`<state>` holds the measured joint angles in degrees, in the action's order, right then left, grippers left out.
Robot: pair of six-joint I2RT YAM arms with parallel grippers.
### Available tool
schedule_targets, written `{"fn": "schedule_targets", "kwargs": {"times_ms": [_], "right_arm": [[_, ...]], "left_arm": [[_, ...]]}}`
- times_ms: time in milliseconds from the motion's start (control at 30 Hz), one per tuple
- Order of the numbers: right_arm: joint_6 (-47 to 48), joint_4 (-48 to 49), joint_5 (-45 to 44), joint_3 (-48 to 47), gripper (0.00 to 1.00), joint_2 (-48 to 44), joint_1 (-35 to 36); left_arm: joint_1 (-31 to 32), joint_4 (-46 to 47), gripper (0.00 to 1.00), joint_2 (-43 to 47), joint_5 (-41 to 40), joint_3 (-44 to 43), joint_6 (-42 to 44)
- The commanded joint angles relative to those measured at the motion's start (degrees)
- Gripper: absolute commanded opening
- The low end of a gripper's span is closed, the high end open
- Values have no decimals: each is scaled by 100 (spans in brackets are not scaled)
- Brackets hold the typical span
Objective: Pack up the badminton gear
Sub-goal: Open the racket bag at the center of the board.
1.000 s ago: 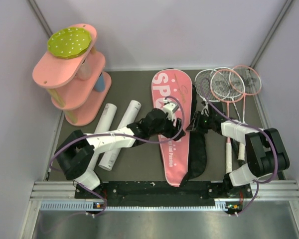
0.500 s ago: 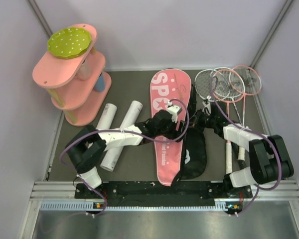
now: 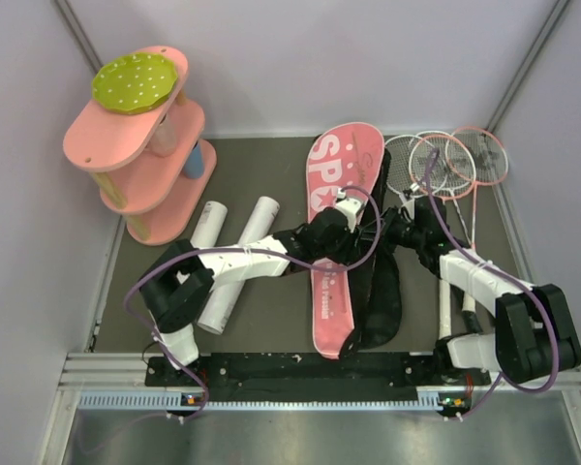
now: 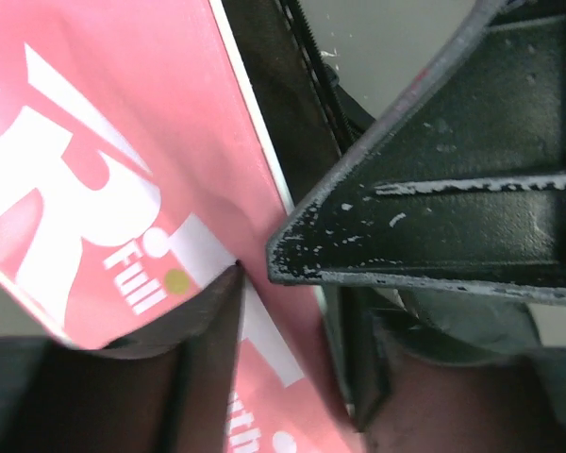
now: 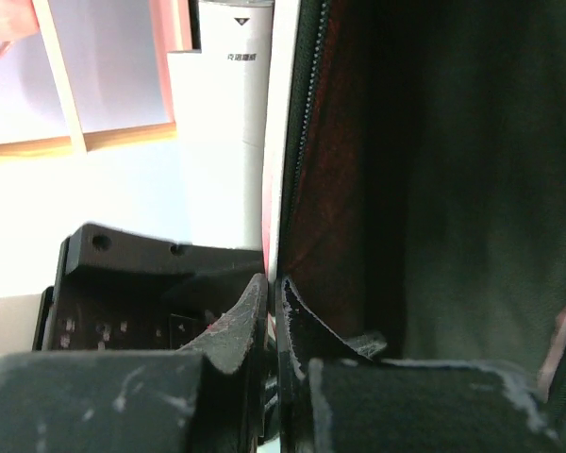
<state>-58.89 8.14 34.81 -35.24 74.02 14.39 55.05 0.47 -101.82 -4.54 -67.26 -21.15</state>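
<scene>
The racket-shaped bag [image 3: 341, 184] lies mid-table, pink side up, with its black side [image 3: 380, 295] spread open to the right. My left gripper [image 3: 353, 221] is over the pink flap; in the left wrist view the left gripper [image 4: 281, 349] stands open across the flap's edge [image 4: 123, 170]. My right gripper [image 3: 395, 231] is at the bag's opening, and in the right wrist view the right gripper [image 5: 274, 302] is shut on the bag's thin white-piped edge [image 5: 285, 142]. Four pink and white rackets [image 3: 447, 163] lie at the back right. Two white tubes [image 3: 234, 260] lie on the left. No shuttlecocks show.
A pink tiered shelf [image 3: 140, 155] with a green dotted disc [image 3: 134, 82] on top stands at the back left. Grey walls close in the table on three sides. A tube [image 5: 224, 123] also shows in the right wrist view, beyond the bag.
The right gripper has shut on the bag's edge. The pink flap has swung right and toward the back, next to the racket heads. The left gripper has come down a little and partly closed.
</scene>
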Motion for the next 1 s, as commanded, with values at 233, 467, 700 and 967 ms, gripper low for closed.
{"fn": "schedule_targets", "kwargs": {"times_ms": [233, 467, 700, 967], "right_arm": [[2064, -2640, -1543, -931, 48, -1274, -173], [2822, -3134, -1205, -634, 65, -2119, -279], [2191, -2714, -345, 104, 78, -2182, 52], [1109, -3134, -843, 141, 73, -1882, 951]], "left_arm": [[-143, 463, 0, 549, 14, 521, -108], [-301, 735, 0, 997, 173, 741, -714], [-337, 594, 0, 1366, -486, 618, -1357], [-328, 788, 0, 1235, -1005, 478, -1357]]}}
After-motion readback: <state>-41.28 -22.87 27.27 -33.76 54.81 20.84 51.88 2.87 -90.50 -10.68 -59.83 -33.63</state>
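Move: The raised right edge of the racket bag's lid already runs between the left hand's open fingers, about 1 cm ahead and 1 cm to the right, roughly 1 cm below. The nearer white tube lies some 34 cm to that hand's left, 6 cm back and 7 cm below. The right hand still pinches the lid's edge; its next stretch lies about 11 cm back, 3 cm left and 4 cm lower. From the right hand, the white racket grip lies about 21 cm right, 23 cm back and 11 cm below. Closing first, the left hand pinches the lid's edge, dips slightly, then draws it about 4 cm left and 5 cm up, turning some 20 degrees, mostly counter-clockwise. The right hand opens and lets go, backs off right and up, then sweeps about 9 cm back towards its base, sinking and curling left again to bring its open fingers to the nearer stretch of the edge. ##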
